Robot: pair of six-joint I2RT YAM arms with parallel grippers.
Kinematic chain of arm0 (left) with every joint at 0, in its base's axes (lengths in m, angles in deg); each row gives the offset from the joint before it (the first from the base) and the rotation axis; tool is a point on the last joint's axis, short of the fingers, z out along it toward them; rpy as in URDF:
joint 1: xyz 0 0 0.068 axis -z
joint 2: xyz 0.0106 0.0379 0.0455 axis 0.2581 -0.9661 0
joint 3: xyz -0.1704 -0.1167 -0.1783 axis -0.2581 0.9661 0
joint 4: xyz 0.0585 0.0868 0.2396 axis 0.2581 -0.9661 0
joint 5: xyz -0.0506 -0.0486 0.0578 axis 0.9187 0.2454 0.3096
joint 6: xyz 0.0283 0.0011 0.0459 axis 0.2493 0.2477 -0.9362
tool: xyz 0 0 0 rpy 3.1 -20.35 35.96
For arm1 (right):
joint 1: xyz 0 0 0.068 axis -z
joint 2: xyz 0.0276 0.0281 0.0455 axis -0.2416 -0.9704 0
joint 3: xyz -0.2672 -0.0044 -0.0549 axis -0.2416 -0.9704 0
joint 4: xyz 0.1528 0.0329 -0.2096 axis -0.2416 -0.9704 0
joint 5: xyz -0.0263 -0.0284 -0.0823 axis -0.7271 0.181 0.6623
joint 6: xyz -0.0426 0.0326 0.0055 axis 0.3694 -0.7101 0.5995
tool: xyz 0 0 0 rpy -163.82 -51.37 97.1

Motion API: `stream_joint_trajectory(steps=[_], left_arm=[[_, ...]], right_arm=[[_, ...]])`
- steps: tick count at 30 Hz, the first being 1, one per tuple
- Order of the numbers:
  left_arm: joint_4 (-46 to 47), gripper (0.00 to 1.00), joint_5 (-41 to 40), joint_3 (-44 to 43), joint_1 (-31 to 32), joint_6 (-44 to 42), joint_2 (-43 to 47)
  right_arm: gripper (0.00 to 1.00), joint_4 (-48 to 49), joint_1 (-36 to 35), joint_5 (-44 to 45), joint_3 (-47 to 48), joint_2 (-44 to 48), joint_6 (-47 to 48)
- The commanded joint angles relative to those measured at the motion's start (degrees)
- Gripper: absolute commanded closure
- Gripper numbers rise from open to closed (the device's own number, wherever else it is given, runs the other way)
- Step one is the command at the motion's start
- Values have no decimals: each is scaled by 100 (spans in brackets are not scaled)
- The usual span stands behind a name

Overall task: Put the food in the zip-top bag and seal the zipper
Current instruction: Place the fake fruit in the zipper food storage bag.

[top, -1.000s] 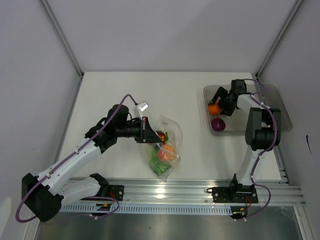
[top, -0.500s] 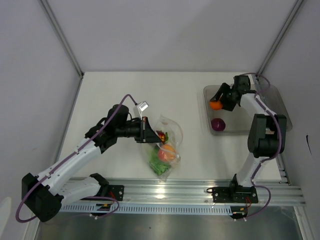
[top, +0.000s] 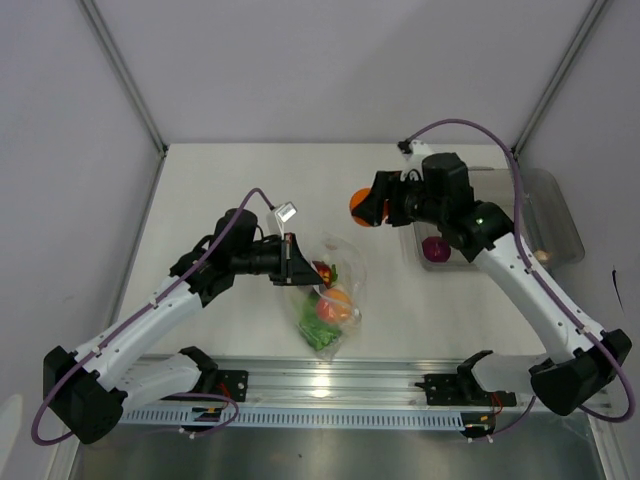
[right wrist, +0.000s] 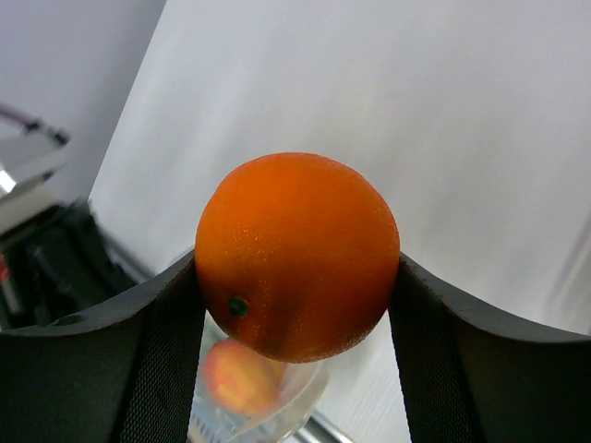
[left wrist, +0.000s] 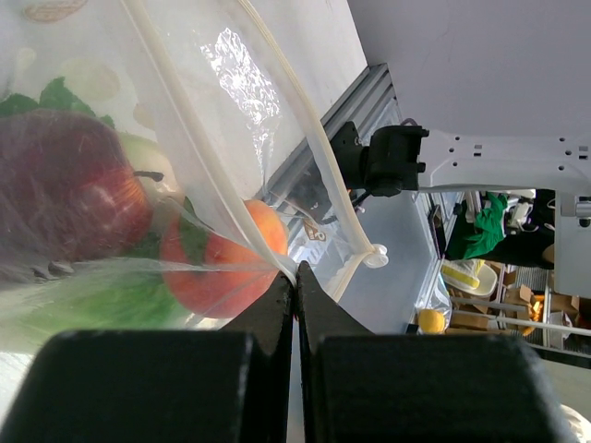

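Note:
The clear zip-top bag [top: 332, 288] lies at the table's centre. It holds a peach-coloured fruit [left wrist: 222, 268], a dark red fruit [left wrist: 74, 194] and green cabbage [left wrist: 92, 305]. My left gripper [top: 291, 262] is shut on the bag's upper left edge, pinching the plastic right beside the zipper [left wrist: 314, 138]. My right gripper [top: 368, 208] is shut on an orange [right wrist: 297, 249] and holds it in the air above and to the right of the bag's mouth. In the right wrist view, the peach-coloured fruit [right wrist: 242, 378] shows blurred below the orange.
A rigid clear tray [top: 555, 200] stands at the back right. It holds a dark red fruit [top: 436, 248] and a small beige piece [top: 542, 256]. The aluminium rail [top: 330, 385] with both arm bases runs along the near edge. Grey walls close in the table's sides and back.
My right arm lifted the orange out of the tray and carried it left toward the bag. The left arm and the bag have not moved.

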Motion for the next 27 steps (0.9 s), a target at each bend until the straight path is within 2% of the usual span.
stream_joint_trajectory(steps=[1,7,12,14,21,22,25,27], left_arm=[[175,100,111,-97,-35,44,23],[166,99,84,-133,-27,62,-4],[113,99,75,-177,-35,62,5],[96,99,49,-194,-35,53,5],[96,99,93,-194,-35,88,40],[104,99,93,-186,-35,97,49],[104,99,102,-185,-35,106,66],[104,100,102,-185,-35,106,84]], right_arm=[[57,-549,-680,281,113,26,135],[53,-778,-1699,765,-36,-114,56],[47,-761,-2149,1046,-238,-307,-6],[39,-769,-2228,1177,-300,-387,-41],[24,-664,-2246,1187,-353,-518,-85],[17,-664,-2246,1196,-344,-545,-85],[3,-620,-2246,1222,-318,-606,-67],[1,-655,-2246,1275,-256,-624,-76]])
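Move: The right hand holds the orange high up. The bag's open mouth lies about 10 cm back, 8 cm to its left and 11 cm lower. Inside, from the same hand, the peach is some 14 cm back, 9 cm left and 18 cm down, the apple about 8 cm back, 12 cm left and 19 cm down. The onion in the tray is roughly 6 cm ahead, 20 cm right and 26 cm below. From the left hand, the mouth is about 6 cm right, 3 cm ahead, nearly level. Back and leftward, sinking ever more steeply, the right hand carries the orange some 9 cm back, 7 cm left and 9 cm down to the bag's mouth, its fingertips tipping further downward. The last stretch is almost straight down, and there the fingers open wide and let go. The left hand stays put, still pinching the bag's rim. ##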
